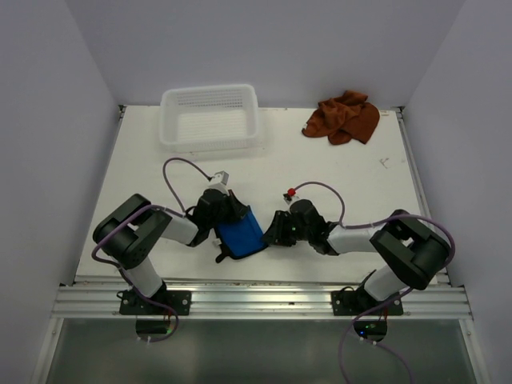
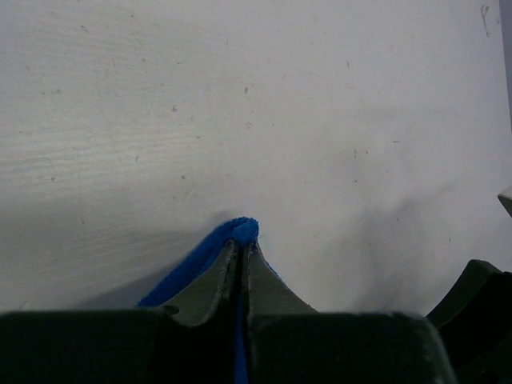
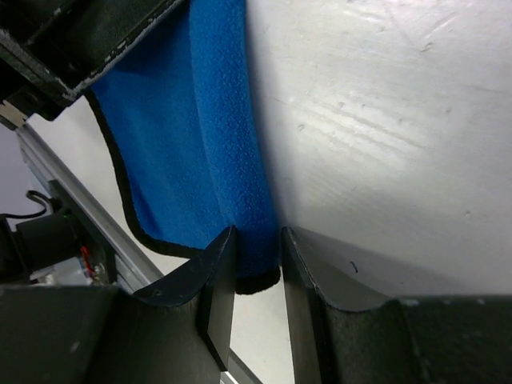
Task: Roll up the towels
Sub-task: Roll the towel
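The bright blue towel (image 1: 240, 232) lies folded between my two grippers near the table's front edge. My left gripper (image 1: 226, 224) is shut on it. In the left wrist view its closed fingers (image 2: 242, 244) pinch a blue fold (image 2: 192, 268) that peeks out above their tips. My right gripper (image 1: 269, 230) meets the towel from the right. In the right wrist view its jaws (image 3: 258, 234) are closing on the black-trimmed lower corner of the blue towel (image 3: 192, 128), which fills the gap between them. The rust-brown towel (image 1: 344, 118) lies crumpled at the back right, apart from both arms.
A white mesh basket (image 1: 212, 145) stands at the back left of the white table. An aluminium rail (image 1: 256, 300) runs along the near edge, just below the blue towel, and shows in the right wrist view (image 3: 88, 216).
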{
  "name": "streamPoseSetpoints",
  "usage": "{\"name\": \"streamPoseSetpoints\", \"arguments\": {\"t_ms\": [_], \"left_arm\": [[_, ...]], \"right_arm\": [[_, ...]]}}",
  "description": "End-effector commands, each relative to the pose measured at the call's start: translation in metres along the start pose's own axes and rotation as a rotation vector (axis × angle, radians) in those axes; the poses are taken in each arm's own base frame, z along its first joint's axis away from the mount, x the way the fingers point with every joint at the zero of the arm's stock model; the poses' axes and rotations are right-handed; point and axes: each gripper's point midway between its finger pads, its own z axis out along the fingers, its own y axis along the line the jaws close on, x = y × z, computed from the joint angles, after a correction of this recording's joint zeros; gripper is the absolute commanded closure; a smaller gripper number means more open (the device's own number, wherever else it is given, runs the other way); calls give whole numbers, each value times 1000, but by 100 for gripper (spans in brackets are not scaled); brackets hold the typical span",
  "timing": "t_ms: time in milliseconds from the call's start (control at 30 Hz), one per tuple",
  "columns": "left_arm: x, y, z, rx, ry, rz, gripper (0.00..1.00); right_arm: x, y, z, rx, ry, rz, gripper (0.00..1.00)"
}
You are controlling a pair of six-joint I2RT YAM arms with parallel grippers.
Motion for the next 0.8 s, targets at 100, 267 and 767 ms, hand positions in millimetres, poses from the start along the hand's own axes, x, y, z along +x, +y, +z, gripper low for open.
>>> {"name": "streamPoseSetpoints", "arguments": {"t_ms": [100,267,767], "left_arm": [[17,40,-10,-142,32,-4,100],[16,38,-10,-140,27,-8,100],[-1,21,-12,-128,24,-1,96]], "right_arm": [[32,-46,-5,246,65,-165,70],[36,-54,-3,312,76,-231,76],[3,-49,-24,477,-54,-425,100]]}}
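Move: The near end of the blue towel's rolled edge already sits between my open right fingers, about 1 cm back, 1 cm left and 1 cm below the hand point. From that hand, the far end pinched by my left hand is some 10 cm ahead and 5 cm left; the white tag is level ahead and 14 cm left. From my left hand, the near end lies roughly 11 cm back and 5 cm right. I ease my right hand about 1 cm left and 1 cm back onto the near end of the roll, sinking slightly, then shut the half-open fingers and pinch it, rolling the wrist some 20 degrees so its left side dips. Once shut, I draw a little back to the right. My left hand keeps its pinch on the far end. ##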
